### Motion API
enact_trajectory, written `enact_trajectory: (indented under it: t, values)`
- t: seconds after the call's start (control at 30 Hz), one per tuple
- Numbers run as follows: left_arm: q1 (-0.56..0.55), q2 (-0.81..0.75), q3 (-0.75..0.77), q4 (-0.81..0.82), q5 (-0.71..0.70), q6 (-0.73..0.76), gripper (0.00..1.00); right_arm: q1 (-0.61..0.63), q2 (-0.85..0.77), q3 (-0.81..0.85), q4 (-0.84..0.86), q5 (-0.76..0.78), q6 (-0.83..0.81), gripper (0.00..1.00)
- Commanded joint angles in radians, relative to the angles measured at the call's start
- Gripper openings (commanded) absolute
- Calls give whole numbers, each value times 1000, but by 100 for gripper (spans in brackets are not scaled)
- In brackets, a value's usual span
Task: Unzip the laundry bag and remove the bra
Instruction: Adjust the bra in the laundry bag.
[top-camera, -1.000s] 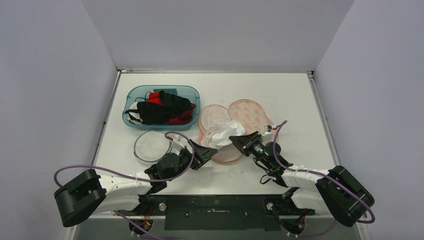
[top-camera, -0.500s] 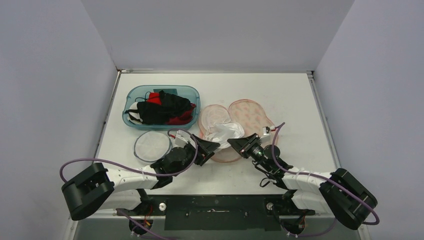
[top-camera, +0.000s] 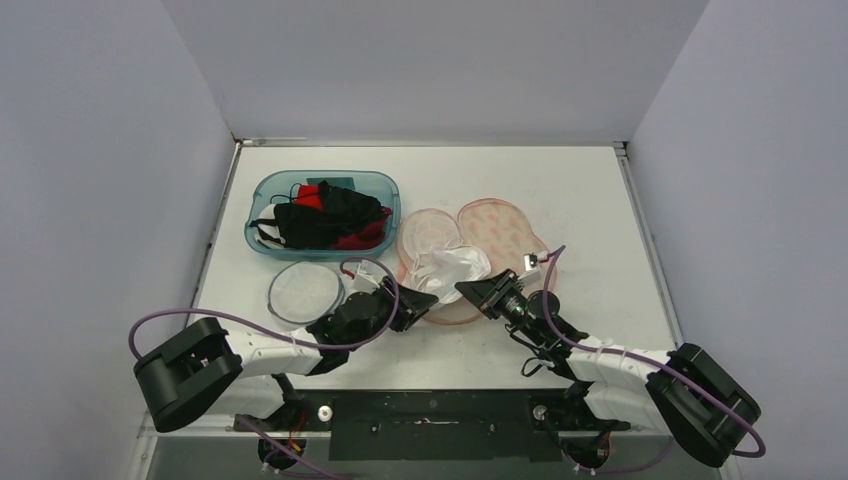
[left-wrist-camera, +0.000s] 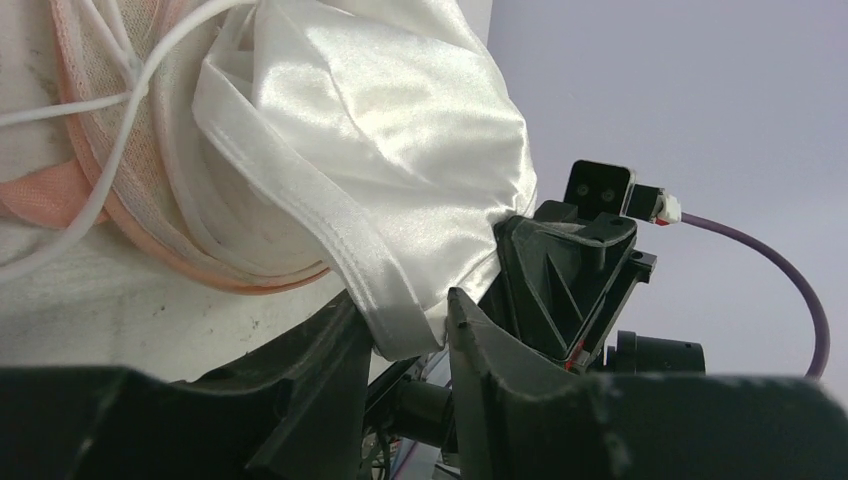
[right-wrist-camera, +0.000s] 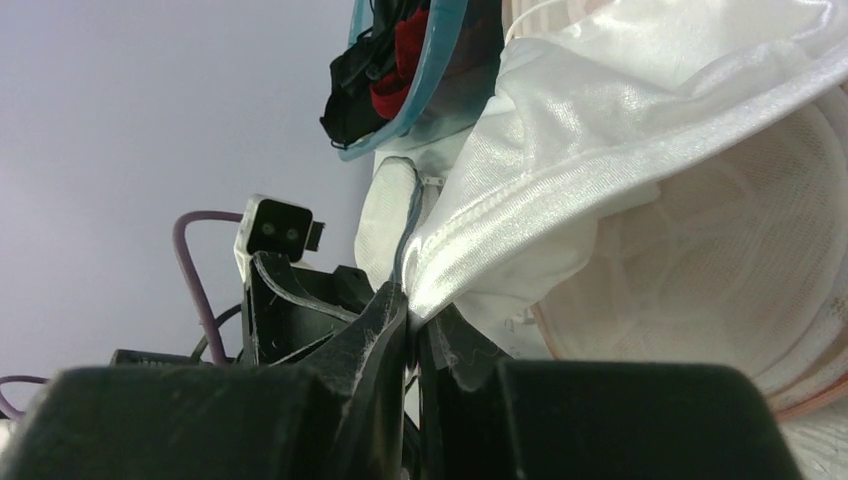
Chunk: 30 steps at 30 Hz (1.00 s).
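Note:
The pink mesh laundry bag (top-camera: 490, 225) lies open on the table, its two round halves spread apart. A white satin bra (top-camera: 452, 268) bulges out of its near half. My left gripper (top-camera: 430, 298) comes in from the left, and its fingers press from both sides on the bra's folded band (left-wrist-camera: 400, 320). My right gripper (top-camera: 466, 288) faces it from the right, shut on a pinch of the same bra (right-wrist-camera: 600, 130). In the right wrist view the jaws (right-wrist-camera: 412, 310) meet tight on the white fabric, with the bag's mesh (right-wrist-camera: 720, 280) beside them.
A blue plastic tub (top-camera: 392, 195) holding black and red garments stands behind the left arm. A small round mesh pouch (top-camera: 303, 290) lies just left of the left gripper. White drawstrings (left-wrist-camera: 110, 110) trail from the bag. Grey walls close in on three sides.
The left arm has stayed beside the bra, and its jaws have narrowed onto the band. The right gripper has slid slightly toward the near edge, still holding the fabric.

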Motion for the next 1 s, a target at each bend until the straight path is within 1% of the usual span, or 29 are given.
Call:
enact_trajectory:
  t: [0.0,0.03,0.1,0.13,0.17,0.2,0.27,0.3,0.33,0.37,0.4,0.47,0.5,0.57,0.63,0.7,0.8,0.97]
  values:
    - [9,-3,46,40,13,28,28,28,-13,27,15,10,-54,5]
    - [9,-5,47,41,16,31,25,33,-13,28,10,10,-61,5]
    - [14,-7,45,42,21,39,16,40,-14,37,-7,12,-77,5]
    - [16,-9,44,42,24,43,10,45,-18,42,-23,14,-86,6]
    - [19,-18,39,39,25,49,3,48,-23,50,-44,14,-99,10]
    - [25,-28,36,27,28,56,0,51,-32,60,-73,17,-114,19]
    - [44,-71,34,-34,31,87,0,57,-57,87,-162,20,-153,43]
    - [56,-104,36,-85,30,109,0,59,-76,108,-229,30,-179,53]
    - [69,-137,43,-137,27,144,0,61,-95,132,-296,41,-210,61]
    - [80,-175,57,-234,23,180,0,62,-111,165,-359,46,-252,69]
    - [94,-210,78,-318,19,229,0,61,-122,194,-422,50,-282,74]
    - [117,-265,126,-456,5,329,0,63,-135,245,-532,54,-345,84]
    - [129,-283,155,-520,5,385,0,64,-140,263,-577,62,-369,87]
    - [142,-307,216,-637,-9,498,0,65,-159,290,-664,87,-412,88]
    - [151,-318,262,-740,-22,579,0,64,-175,297,-703,113,-433,88]
    - [162,-323,292,-805,-28,641,0,62,-185,299,-727,149,-444,88]
    - [169,-320,337,-885,-47,708,0,58,-185,295,-739,191,-438,86]
    - [170,-322,381,-959,-99,793,0,40,-149,253,-669,195,-417,84]
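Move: The white bra's middle is about 5 cm ahead of the left hand, 2 cm to its right and 4 cm below; its near edge lies between those half-open fingertips. From the right hand, which already grips another part of that edge, the bra's middle is about 4 cm ahead, 2 cm left and 5 cm below. The spread laundry bag is centred 9 cm ahead and 8 cm right of the left hand, the blue bin 18 cm ahead and 23 cm left, and a round mesh bag 26 cm left and 2 cm ahead. The bra's edge is pinched as the left fingers shut on it, then drawn about 8 cm left and a little forward, rising some 5 cm before sinking slightly, while that wrist rolls its fingers more steeply downward. The right hand dips back and lets go, opening wide; it rises, sinks again and shifts right, its wrist turning some 30 degrees until the fingers point more downward. ##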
